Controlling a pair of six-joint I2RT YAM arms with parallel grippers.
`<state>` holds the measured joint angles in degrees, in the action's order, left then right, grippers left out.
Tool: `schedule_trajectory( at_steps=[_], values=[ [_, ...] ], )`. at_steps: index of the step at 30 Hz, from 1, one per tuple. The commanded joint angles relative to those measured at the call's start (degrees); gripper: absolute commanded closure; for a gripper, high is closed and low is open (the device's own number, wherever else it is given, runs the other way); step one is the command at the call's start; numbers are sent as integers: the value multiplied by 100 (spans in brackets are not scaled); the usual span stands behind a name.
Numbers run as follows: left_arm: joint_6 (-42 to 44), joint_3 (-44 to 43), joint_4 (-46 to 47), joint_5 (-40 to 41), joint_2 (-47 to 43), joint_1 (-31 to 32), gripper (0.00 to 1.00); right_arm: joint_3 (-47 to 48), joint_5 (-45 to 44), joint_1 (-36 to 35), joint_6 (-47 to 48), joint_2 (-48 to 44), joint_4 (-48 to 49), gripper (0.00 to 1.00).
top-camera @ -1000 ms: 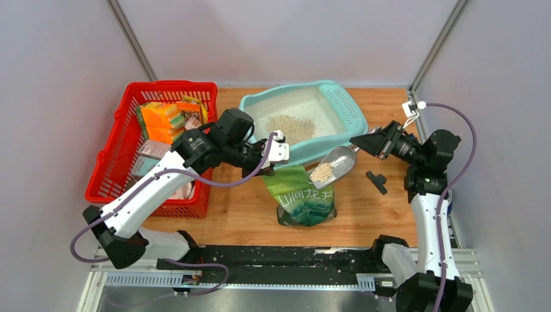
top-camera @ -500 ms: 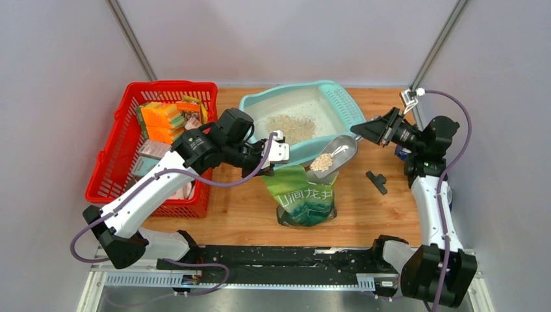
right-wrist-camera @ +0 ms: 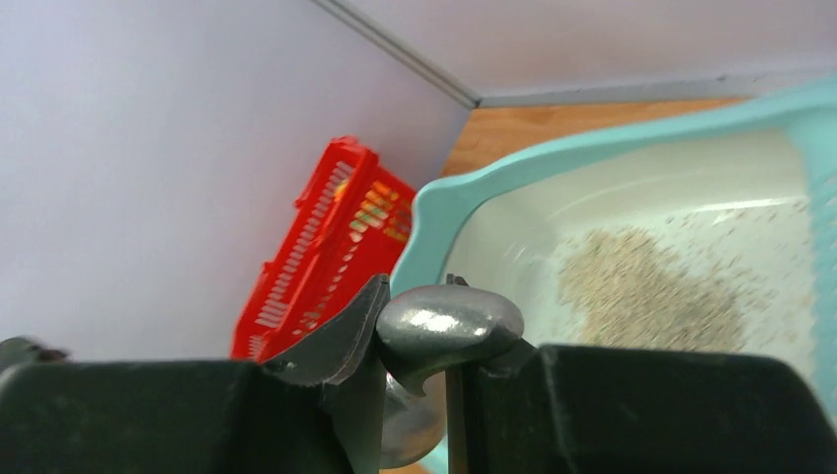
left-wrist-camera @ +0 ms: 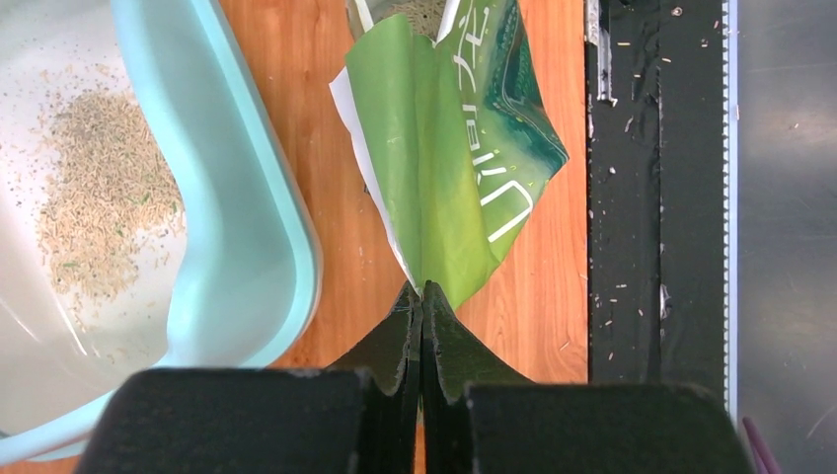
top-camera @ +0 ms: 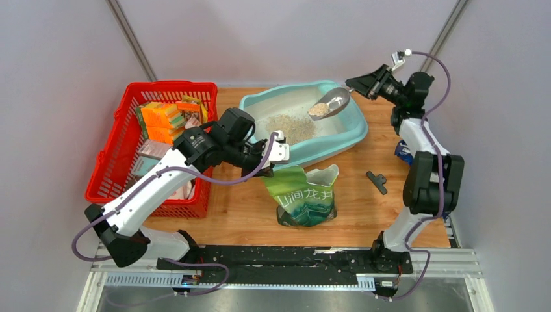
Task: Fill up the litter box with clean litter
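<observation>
The light-teal litter box (top-camera: 354, 128) stands at the back middle of the table with a pile of clean litter (top-camera: 290, 127) inside. My right gripper (top-camera: 356, 83) is shut on the handle of a grey metal scoop (top-camera: 331, 102). The scoop hangs over the box's far right end with a little litter in its bowl. In the right wrist view the scoop handle (right-wrist-camera: 449, 324) sits between my fingers above the box rim (right-wrist-camera: 592, 148). My left gripper (top-camera: 281, 147) is shut on the top edge of the green bag (top-camera: 302, 195), seen pinched at my fingertips (left-wrist-camera: 421, 292).
A red mesh basket (top-camera: 110, 156) with sponges and packets stands at the left, under my left arm. A small black part (top-camera: 376, 181) lies on the wood right of the bag. A black rail (top-camera: 292, 257) runs along the near edge.
My right gripper has carried the scoop with litter back, from above the bag's mouth to over the litter box's far right end. The left arm and bag stayed put.
</observation>
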<state>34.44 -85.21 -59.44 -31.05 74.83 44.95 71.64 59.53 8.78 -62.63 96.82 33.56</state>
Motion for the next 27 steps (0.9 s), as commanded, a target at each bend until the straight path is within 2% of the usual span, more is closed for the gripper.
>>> schedule_trajectory(
  at_steps=[1,2,4,5,6,8,11,14,17,20,22,27],
  values=[
    [142,-294,-332,90,76,-83,100,1542,-783,-472,1673,750,-648,100],
    [142,-286,-323,90,85,-83,100,1712,-907,-691,1867,916,-928,100],
    [151,-259,-296,90,85,-83,100,2151,-1353,-999,3129,1215,-1498,100],
    [151,-242,-288,99,76,-83,100,2614,-1504,-1331,3822,1295,-2241,100],
    [151,-224,-296,99,67,-83,100,2801,-1688,-1482,4890,1366,-2571,100],
    [151,-207,-287,81,32,-83,100,3126,-2461,-1816,5828,1533,-3063,100],
    [186,-145,-252,160,-82,-83,100,3339,-3331,-1976,7095,1639,-3338,100],
    [274,-92,-191,274,-196,-83,100,3357,-3693,-2011,8307,1499,-3539,100],
    [362,13,-77,345,-284,-83,100,3295,-4062,-2038,9081,1358,-3576,100],
    [415,92,3,354,-320,-74,100,3331,-4370,-2064,9417,1261,-3663,100],
    [441,110,46,371,-328,-83,100,3322,-4432,-2064,9471,1033,-3795,100],
    [511,180,187,450,-468,-83,100,2901,-4309,-1906,8928,6,-4708,100]
  ],
)
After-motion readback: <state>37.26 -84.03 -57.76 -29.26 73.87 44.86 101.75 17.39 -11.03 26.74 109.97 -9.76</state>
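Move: The right hand is over the litter box's right side, holding the loaded scoop by its handle; the pan lies some 5 cm to the left, 5 back and 3 lower. The box's middle is about 15 cm left, 4 back and 25 below, its litter pile 19 left, 4 back and 29 below, and the green bag 15 left, 29 back and 22 below. From the left hand, pinching that bag, the box lies about 24 cm ahead, 13 right and 20 below. The right hand carries the scoop forward about 12 cm and sinks some 5 cm, swinging out to the left on the way and then mostly back to the right, to the litter box's far right corner. Meanwhile the wrist rolls its left side down by nearly 80 degrees to tip the pan towards the box, the fingers keeping their grip on the handle, while the left hand goes on pinching the bag's top edge. ##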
